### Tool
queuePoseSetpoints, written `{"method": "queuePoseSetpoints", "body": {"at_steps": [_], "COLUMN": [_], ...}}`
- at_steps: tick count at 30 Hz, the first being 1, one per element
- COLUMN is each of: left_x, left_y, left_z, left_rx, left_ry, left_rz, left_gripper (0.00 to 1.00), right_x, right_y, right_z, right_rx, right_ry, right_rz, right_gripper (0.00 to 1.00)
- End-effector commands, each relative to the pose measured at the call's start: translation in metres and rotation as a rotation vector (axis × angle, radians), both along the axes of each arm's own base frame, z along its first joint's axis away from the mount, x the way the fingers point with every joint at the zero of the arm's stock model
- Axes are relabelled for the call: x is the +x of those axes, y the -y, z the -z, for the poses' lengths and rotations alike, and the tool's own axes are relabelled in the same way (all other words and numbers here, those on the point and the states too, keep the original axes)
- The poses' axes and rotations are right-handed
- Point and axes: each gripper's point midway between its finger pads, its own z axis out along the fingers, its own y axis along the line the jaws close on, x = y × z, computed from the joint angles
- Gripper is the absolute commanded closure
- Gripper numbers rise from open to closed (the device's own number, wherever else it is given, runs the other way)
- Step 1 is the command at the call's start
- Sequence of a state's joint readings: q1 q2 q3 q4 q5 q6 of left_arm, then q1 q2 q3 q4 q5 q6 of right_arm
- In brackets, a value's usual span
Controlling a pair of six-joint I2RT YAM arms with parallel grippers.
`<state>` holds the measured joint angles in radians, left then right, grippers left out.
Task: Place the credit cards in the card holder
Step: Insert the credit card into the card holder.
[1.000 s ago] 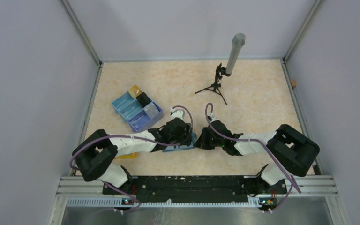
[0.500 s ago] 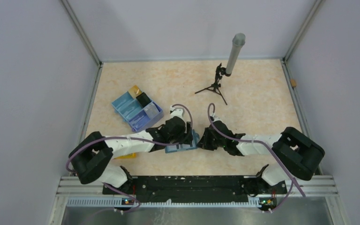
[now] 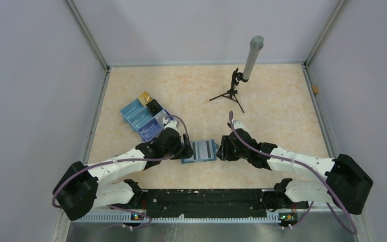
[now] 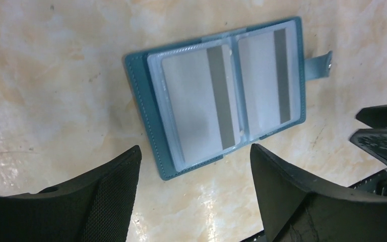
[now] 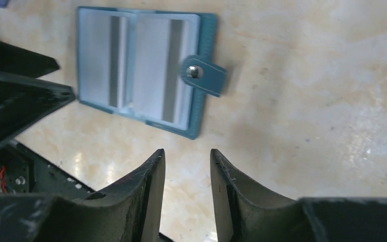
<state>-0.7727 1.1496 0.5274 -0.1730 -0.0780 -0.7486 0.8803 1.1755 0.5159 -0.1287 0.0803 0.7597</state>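
The teal card holder lies open and flat on the table between my two grippers. In the left wrist view the card holder shows two clear sleeves, each with a pale silvery credit card bearing a grey stripe. Its clasp tab sticks out on the right-arm side. My left gripper hovers open just left of the holder, touching nothing. On the other side my right gripper is open too, its fingertips short of the clasp. A gold card and a black card stand in the tray box.
A blue partitioned tray box sits behind the left arm. At the back a small black tripod holds a grey cylinder. Metal rails edge the table, with a small orange piece by the right rail.
Both grippers have drawn back from the card holder, left one leftward, right one rightward. The right gripper has opened. The holder, earlier covered by them, now lies uncovered and open.
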Motion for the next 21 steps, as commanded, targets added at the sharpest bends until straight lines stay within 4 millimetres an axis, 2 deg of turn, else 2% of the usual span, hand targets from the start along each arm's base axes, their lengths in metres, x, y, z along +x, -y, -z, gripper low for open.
{"method": "queuePoseSetpoints", "body": {"at_steps": [1, 3, 10, 16, 21], "left_x": [-0.003, -0.001, 0.000, 0.002, 0.000], "left_y": [0.002, -0.001, 0.000, -0.005, -0.010], "left_z": [0.002, 0.008, 0.020, 0.029, 0.038], "left_rx": [-0.059, -0.070, -0.096, -0.063, -0.022], "left_ry": [-0.030, -0.040, -0.065, -0.076, -0.095], "left_rz": [-0.005, -0.022, -0.022, -0.035, -0.037], "left_gripper": [0.21, 0.23, 0.29, 0.37, 0.44], "right_x": [0.002, 0.003, 0.014, 0.022, 0.026], "right_y": [-0.029, -0.040, -0.055, -0.047, -0.041], "right_z": [-0.043, -0.044, -0.015, 0.010, 0.020], "right_rx": [0.024, 0.028, -0.042, -0.119, -0.129], "right_ry": [0.112, 0.106, 0.038, -0.009, -0.027], "right_rz": [-0.102, -0.121, -0.099, -0.041, -0.016], "right_gripper": [0.64, 0.64, 0.65, 0.66, 0.66]}}
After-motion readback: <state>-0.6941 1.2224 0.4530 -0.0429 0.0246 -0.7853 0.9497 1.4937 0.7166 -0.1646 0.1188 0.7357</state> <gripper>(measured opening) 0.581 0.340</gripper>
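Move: The right-hand card in the open card holder lies about 6 cm to the left of my right hand, 4 cm ahead and 4 cm below; the snap tab is some 2 cm left and 6 cm ahead of that hand. From my left hand, the left-hand card is roughly 3 cm ahead, 3 cm to the right and 5 cm below, with the blue tray about 16 cm ahead and 16 cm left. I lift my right hand some 3 cm while swinging it left to the card holder, then bring it down about 6 cm to its near right corner, easing back right slightly; its fingers stay partly open and its left side dips about 10 degrees. Meanwhile my left hand sinks about 3 cm towards the near end of the left-hand card, its fingers narrowing but still open. ##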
